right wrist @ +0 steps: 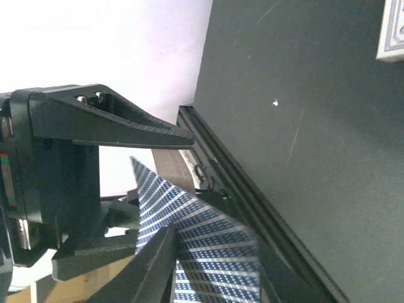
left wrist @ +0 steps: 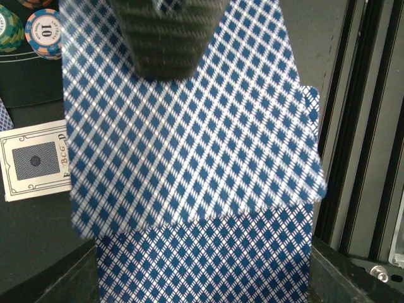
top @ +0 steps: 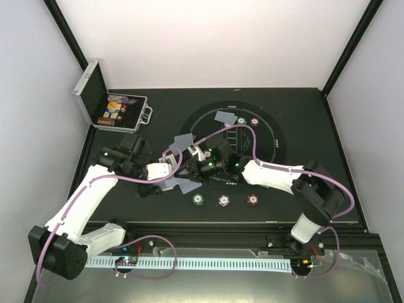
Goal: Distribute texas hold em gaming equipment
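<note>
My left gripper (top: pixel 165 172) is shut on a stack of playing cards (left wrist: pixel 202 265) with blue diamond backs, which fills the left wrist view. The top card (left wrist: pixel 189 132) lies skewed over the stack. My right gripper (top: pixel 193 165) meets it there, and one of its black fingers (left wrist: pixel 167 38) rests on that top card. In the right wrist view the card (right wrist: pixel 208 246) stands between the right fingers (right wrist: pixel 151 265), which are still apart. Loose cards (top: pixel 222 117) lie on the mat beside three poker chips (top: pixel 248 122). Three chips (top: pixel 224 201) sit in a row near the front.
The silver case (top: pixel 113 104) stands open at the back left with more chips inside. A white-faced card (left wrist: pixel 35 161) and three chips (left wrist: pixel 44 28) lie left of the held stack. A black rail (left wrist: pixel 360 126) runs along the near table edge.
</note>
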You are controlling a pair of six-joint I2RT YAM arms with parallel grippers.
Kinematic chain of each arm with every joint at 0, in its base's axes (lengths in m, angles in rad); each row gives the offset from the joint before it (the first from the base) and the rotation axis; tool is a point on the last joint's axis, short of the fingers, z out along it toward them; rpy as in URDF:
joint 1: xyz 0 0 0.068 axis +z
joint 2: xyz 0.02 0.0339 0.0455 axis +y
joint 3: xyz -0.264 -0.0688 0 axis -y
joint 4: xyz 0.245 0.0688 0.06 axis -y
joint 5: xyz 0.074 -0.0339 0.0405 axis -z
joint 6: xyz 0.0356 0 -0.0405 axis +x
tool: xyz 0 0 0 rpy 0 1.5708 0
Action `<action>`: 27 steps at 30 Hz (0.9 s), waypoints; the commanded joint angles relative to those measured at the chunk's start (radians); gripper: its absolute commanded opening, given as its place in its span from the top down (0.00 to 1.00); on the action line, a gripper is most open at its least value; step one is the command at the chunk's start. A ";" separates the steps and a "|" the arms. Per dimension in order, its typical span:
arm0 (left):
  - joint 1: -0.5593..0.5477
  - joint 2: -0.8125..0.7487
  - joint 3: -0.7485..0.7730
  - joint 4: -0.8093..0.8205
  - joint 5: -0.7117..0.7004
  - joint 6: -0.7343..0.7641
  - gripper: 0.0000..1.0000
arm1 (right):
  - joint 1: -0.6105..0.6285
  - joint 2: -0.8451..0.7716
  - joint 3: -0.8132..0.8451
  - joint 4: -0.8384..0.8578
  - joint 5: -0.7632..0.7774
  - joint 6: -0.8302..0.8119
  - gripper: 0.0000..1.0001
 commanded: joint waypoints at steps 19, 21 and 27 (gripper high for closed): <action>0.002 -0.030 0.009 -0.010 0.008 0.000 0.98 | -0.219 -0.074 0.309 -0.799 0.274 -0.569 0.99; 0.002 -0.032 0.010 -0.015 0.007 -0.004 0.98 | -0.218 -0.021 0.427 -0.921 0.476 -0.694 0.99; 0.002 -0.029 0.021 -0.035 -0.005 -0.014 0.98 | -0.215 0.129 0.554 -0.936 0.933 -1.043 0.99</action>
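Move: The left hand grips the deck, and its top card is already peeled up at the right end, between the right hand's half-closed fingers; the card's middle is about 4 cm left, 1 cm back and 2 cm below. About 16 cm lower, the near-left dealt card lies 1 cm ahead, the green chips 6 cm back and 4 cm right, the card box 11 cm ahead and 7 cm left. From the left hand, the top card is 4 cm right, 1 cm ahead and 1 cm up. The right fingers shut on the raised end of the top card and draw it off to the right, about 5 cm and a little forward, while the left hand holds the deck still. Then the right hand speeds up, swinging forward and on to the right over the mat towards the far dealt card, in all some 15 cm forward and 10 cm right, rising about 4 cm as the wrist rolls some 50 degrees and the fingers tip downward. ##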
